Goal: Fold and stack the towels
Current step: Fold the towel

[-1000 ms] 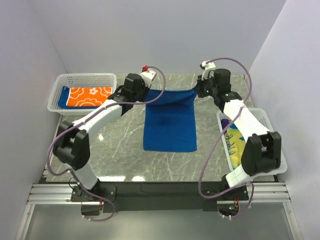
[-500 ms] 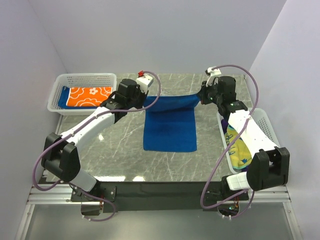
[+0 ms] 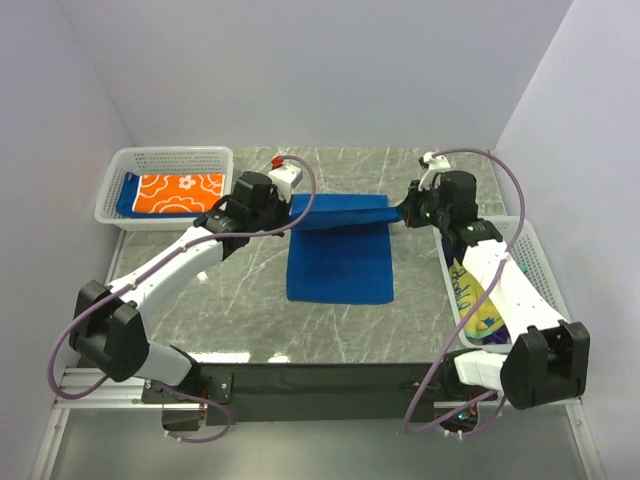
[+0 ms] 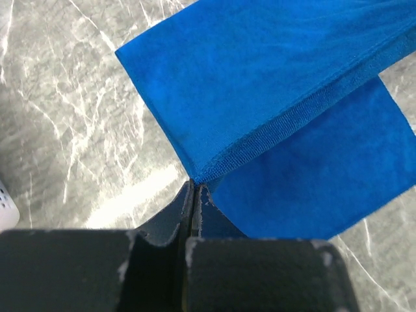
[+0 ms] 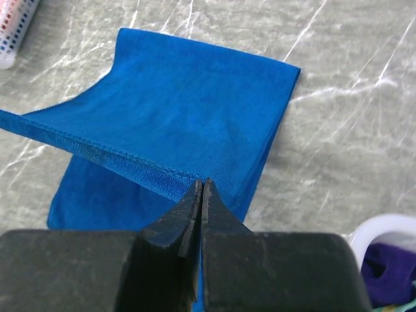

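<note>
A royal blue towel (image 3: 340,262) lies flat in the middle of the marble table, and its far edge is lifted and stretched between both grippers. My left gripper (image 3: 291,212) is shut on the towel's left far corner; the left wrist view shows the fingertips (image 4: 196,186) pinching the hem of the blue towel (image 4: 260,84). My right gripper (image 3: 398,213) is shut on the right far corner, where the tips (image 5: 203,182) pinch the hem of the blue towel (image 5: 182,97). The raised edge hangs over the far part of the flat cloth.
A white mesh basket (image 3: 170,152) at the far left holds an orange flowered towel (image 3: 178,190) on top of a blue one. A second basket (image 3: 533,245) at the right, under my right arm, holds a yellow and teal towel (image 3: 480,305) and a purple towel (image 5: 390,270).
Both grippers have come toward the near side, drawing the towel's far edge over the flat part. The grips have not changed.
</note>
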Tool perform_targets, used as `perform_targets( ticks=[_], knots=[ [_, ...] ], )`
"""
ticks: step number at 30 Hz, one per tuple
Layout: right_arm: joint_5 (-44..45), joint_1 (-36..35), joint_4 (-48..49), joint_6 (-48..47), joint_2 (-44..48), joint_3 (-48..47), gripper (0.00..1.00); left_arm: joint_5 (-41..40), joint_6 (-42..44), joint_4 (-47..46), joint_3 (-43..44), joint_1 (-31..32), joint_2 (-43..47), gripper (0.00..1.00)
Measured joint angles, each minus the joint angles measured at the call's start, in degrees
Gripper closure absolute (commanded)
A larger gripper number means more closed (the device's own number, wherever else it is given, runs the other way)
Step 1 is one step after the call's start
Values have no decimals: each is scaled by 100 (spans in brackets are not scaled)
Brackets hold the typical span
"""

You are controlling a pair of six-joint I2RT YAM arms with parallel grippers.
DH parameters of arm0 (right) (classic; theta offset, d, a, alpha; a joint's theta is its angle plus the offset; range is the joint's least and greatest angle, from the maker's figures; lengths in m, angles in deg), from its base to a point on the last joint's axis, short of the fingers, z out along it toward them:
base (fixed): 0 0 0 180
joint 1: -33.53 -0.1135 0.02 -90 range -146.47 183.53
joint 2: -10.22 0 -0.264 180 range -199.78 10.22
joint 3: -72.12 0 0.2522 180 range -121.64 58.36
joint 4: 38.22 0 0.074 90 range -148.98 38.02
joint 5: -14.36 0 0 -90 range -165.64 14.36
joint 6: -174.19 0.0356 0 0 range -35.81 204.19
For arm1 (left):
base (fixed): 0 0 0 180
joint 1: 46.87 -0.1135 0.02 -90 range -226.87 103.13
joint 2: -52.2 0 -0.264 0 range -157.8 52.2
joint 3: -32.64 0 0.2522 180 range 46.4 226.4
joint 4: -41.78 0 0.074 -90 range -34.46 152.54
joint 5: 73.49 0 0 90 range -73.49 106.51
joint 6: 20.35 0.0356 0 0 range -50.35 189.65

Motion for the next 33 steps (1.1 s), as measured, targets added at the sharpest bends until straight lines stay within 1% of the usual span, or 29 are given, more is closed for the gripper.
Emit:
perform_targets(
  ticks=[5, 11, 16, 22, 27, 33],
  knots=[
    [13, 0, -168, 304, 326, 295, 100, 9, -142, 212, -74, 50, 223, 100],
    [-9, 0, -407, 730, 422, 682, 100, 26, -385, 400, -511, 282, 481, 100],
    [-59, 0, -660, 1082, 514, 1025, 100, 24, -656, 590, -866, 444, 498, 100],
    [-136, 0, -761, 1440, 699, 1338, 100, 24, -1119, 632, -1073, 485, 487, 100],
    [-199, 0, -758, 1705, 579, 1576, 100, 26, -1486, 627, -1316, 494, 219, 100],
    [-254, 0, -761, 2033, 2, 1753, 100, 33, -1786, 612, -1449, 511, -330, 100]
  ],
)
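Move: Each hand already pinches a corner of the towel's upper layer. From the left hand, the lower layer's near-left corner lies about 12 cm back, straight in line and 18 cm below; the middle of the far fold is some 12 cm ahead and 11 cm right, and the towel basket about 14 cm ahead, 30 cm left. From the right hand, the near-right corner lies about 14 cm back, straight in line, 19 cm below; the supply basket is 10 cm back, 23 cm right. Side by side, both hands carry the pinched edge of the upper layer back over the lower one, easing level or only slightly down at first and then sinking ever more steeply, in all some 13 cm down and 10 cm back towards the lower layer's near corners. The fingers stay shut on their corners while both wrists tip to point more steeply down, some 30 degrees, and the edge stays stretched between them. ##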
